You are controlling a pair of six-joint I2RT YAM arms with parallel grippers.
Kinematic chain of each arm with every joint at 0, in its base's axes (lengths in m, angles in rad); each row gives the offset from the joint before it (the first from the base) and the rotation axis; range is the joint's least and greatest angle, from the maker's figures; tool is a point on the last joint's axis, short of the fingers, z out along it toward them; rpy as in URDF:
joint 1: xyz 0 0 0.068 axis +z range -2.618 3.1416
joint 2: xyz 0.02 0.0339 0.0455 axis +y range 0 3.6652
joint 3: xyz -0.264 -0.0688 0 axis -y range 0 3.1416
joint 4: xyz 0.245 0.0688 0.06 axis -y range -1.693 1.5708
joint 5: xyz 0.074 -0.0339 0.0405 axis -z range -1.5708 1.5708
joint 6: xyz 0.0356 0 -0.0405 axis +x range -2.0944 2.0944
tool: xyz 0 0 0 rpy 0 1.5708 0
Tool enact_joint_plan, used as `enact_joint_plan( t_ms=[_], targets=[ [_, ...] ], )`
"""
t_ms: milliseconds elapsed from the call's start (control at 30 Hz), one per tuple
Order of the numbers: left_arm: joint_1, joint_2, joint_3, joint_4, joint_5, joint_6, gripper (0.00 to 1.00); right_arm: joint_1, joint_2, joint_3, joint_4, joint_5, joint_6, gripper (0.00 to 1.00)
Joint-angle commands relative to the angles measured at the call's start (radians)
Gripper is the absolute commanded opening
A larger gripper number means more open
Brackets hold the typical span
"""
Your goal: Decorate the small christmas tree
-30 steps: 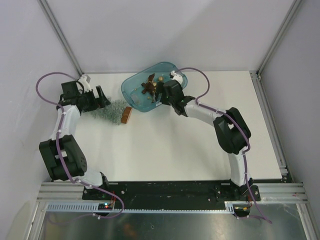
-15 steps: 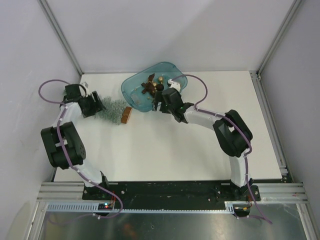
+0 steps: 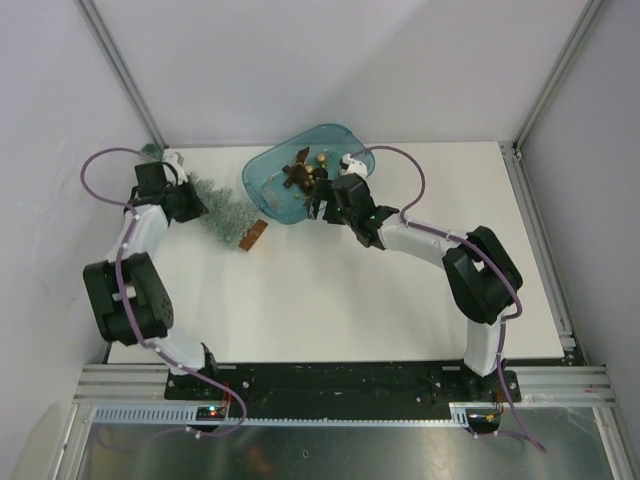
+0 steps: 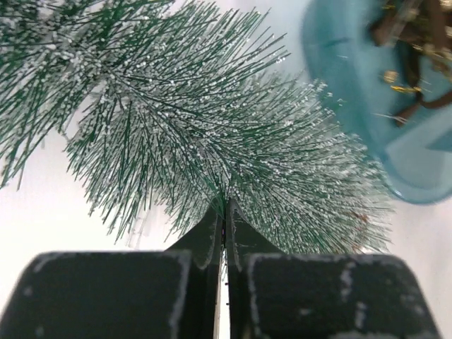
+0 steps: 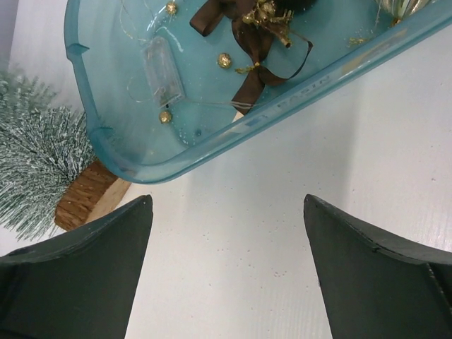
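The small christmas tree (image 3: 222, 207) lies tilted on the white table, left of the teal tub (image 3: 254, 186), its wooden base (image 3: 253, 236) toward the front. My left gripper (image 3: 192, 198) is shut deep in the frosted needles (image 4: 198, 120) of the upper part, jaws pressed together on the hidden stem (image 4: 226, 212). My right gripper (image 3: 326, 203) hovers open over bare table just in front of the tub's rim (image 5: 212, 152), nothing between its fingers (image 5: 227, 201). The tree (image 5: 35, 162) and its base (image 5: 85, 194) show at the left of the right wrist view.
Inside the tub lie a brown star ornament (image 3: 298, 172), a brown ribbon (image 5: 247, 42), small gold baubles (image 5: 224, 60) and a clear light pack (image 5: 161, 67). The tub (image 4: 367, 106) sits right beside the tree. Grey walls close off the table's back and left side.
My left gripper went from open to shut on the tree, and the tree's upper end swung toward the back-left corner. My right gripper shifted slightly along the tub's front.
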Motion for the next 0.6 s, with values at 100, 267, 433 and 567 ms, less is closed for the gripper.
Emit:
enact_joint_plan(
  t_ms=[100, 267, 433, 567],
  targets=[
    [-0.142, -0.287, -0.086, 0.039, 0.178, 0.102, 0.0, -0.002, -0.083, -0.034, 0.028, 0.0, -0.006, 0.91],
    [-0.301, -0.409, -0.165, 0.044, 0.254, 0.194, 0.01, -0.018, -0.137, -0.085, 0.042, -0.027, -0.006, 0.91],
    [-0.422, -0.44, -0.189, 0.049, 0.265, 0.235, 0.02, -0.059, -0.24, -0.171, 0.088, -0.106, 0.003, 0.91],
    [-0.512, -0.427, -0.172, 0.055, 0.258, 0.228, 0.03, -0.107, -0.386, -0.295, 0.148, -0.176, 0.034, 0.91]
  ],
)
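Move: The left hand already has the Christmas tree pinched; the open table in front of the blue bin lies some 17 cm back and 26 cm to its right, about 8 cm lower. The tree's wooden base is about 7 cm back and 15 cm right, the bin's middle about 12 cm ahead and 32 cm right. From the empty right hand, that open spot is about 20 cm back and 6 cm left, 9 cm below. Keeping its shut pinch among the branches, the left hand swings the tree about 20 cm to the right and 10 cm back, rising some 8 cm mostly in the first half, towards the open table before the bin. Its wrist turns roughly 40 degrees clockwise while the fingers tip up some 20. The right hand, still open, backs off about 5 cm, right, up and slightly back. ##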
